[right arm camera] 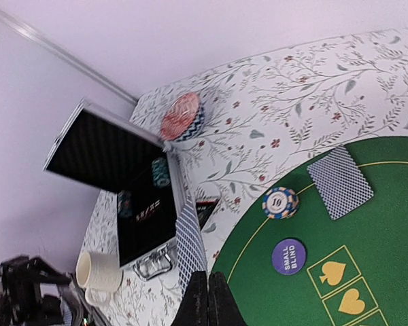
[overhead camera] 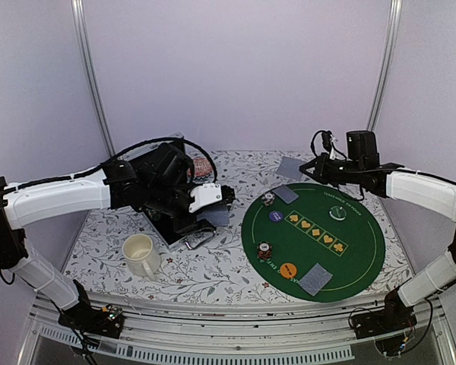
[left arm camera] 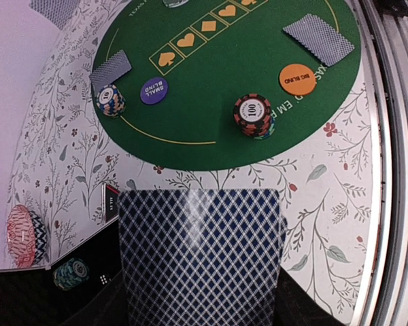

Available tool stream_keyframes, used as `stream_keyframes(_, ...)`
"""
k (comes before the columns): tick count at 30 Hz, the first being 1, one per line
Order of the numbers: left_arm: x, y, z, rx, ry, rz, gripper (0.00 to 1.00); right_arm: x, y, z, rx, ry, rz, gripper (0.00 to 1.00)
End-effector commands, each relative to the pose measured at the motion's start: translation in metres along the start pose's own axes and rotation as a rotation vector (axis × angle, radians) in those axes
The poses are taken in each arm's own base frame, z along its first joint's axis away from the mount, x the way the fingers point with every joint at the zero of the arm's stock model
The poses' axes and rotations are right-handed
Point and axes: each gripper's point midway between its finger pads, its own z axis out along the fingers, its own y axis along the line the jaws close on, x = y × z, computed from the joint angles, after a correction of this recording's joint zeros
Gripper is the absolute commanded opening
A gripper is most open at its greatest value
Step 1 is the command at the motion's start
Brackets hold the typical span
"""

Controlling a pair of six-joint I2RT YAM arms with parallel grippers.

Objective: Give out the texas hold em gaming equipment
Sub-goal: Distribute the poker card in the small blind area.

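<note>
My left gripper (overhead camera: pixel 220 207) is part open around a blue-and-white diamond-backed playing card (left arm camera: pixel 200 258), holding it by its side edges above the floral cloth, just left of the green mat (overhead camera: pixel 349 258). On the mat lie a card (overhead camera: pixel 286 194), a "10" chip stack (left arm camera: pixel 110 100), the purple small-blind disc (left arm camera: pixel 154 90), a clear disc (overhead camera: pixel 337 214), a "100" chip stack (left arm camera: pixel 252 114), the orange big-blind disc (left arm camera: pixel 298 78) and another card (overhead camera: pixel 316 279). My right gripper (right arm camera: pixel 209 299) is shut on a playing card, hovering at the mat's far edge.
An open black case (overhead camera: pixel 175 224) holding teal chips (left arm camera: pixel 71 273) lies under the left arm. A cream mug (overhead camera: pixel 140 253) stands in front of it. One card (overhead camera: pixel 290 166) is held in my right gripper. A pink striped round object (right arm camera: pixel 182 117) sits behind the case.
</note>
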Motion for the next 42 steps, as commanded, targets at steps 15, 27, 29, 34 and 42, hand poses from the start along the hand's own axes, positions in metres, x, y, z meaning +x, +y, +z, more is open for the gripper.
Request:
stream_keyframes(15, -0.001, -0.005, -0.018, -0.023, -0.047, 0.015, 0.6, -0.021, -0.141, 0.104, 0.181, -0.223, 0.493, 0.02)
stream_keyframes(27, 0.004, -0.006, -0.018, -0.026, -0.048, 0.021, 0.61, 0.005, -0.162, 0.124, 0.193, -0.162, 0.552, 0.02)
stream_keyframes(29, 0.004, -0.006, -0.017, -0.026, -0.048, 0.021, 0.61, 0.007, -0.161, 0.13, 0.178, -0.139, 0.547, 0.02)
stream_keyframes(34, 0.006, -0.006, -0.017, -0.027, -0.043, 0.02, 0.61, 0.016, -0.168, 0.135, 0.19, -0.127, 0.562, 0.02)
stream_keyframes(42, 0.006, -0.005, -0.017, -0.031, -0.041, 0.019, 0.61, 0.018, -0.169, 0.131, 0.195, -0.133, 0.572, 0.02)
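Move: The card already lying in the small blind area is where the right hand takes its second card: about 11 cm ahead of the hand, 2 cm to its left and some 20 cm below. The blue-white chip stack stands roughly 6 cm left of that lying card and 2 cm nearer; the small blind button lies 3 cm left of it and 8 cm nearer. From the left hand, the lying card is about 24 cm ahead, 23 cm right and 15 cm down. The second poker card, still pinched in the right fingers, is lowered towards the card lying in the small blind area: down about 17 cm and forward about 12, the forward part mostly early, then slowly down almost straight. The right wrist turns some 25 degrees clockwise and tips the fingers steeper; they stay shut. The left hand, keeping the deck, eases barely 2 cm left and back. ##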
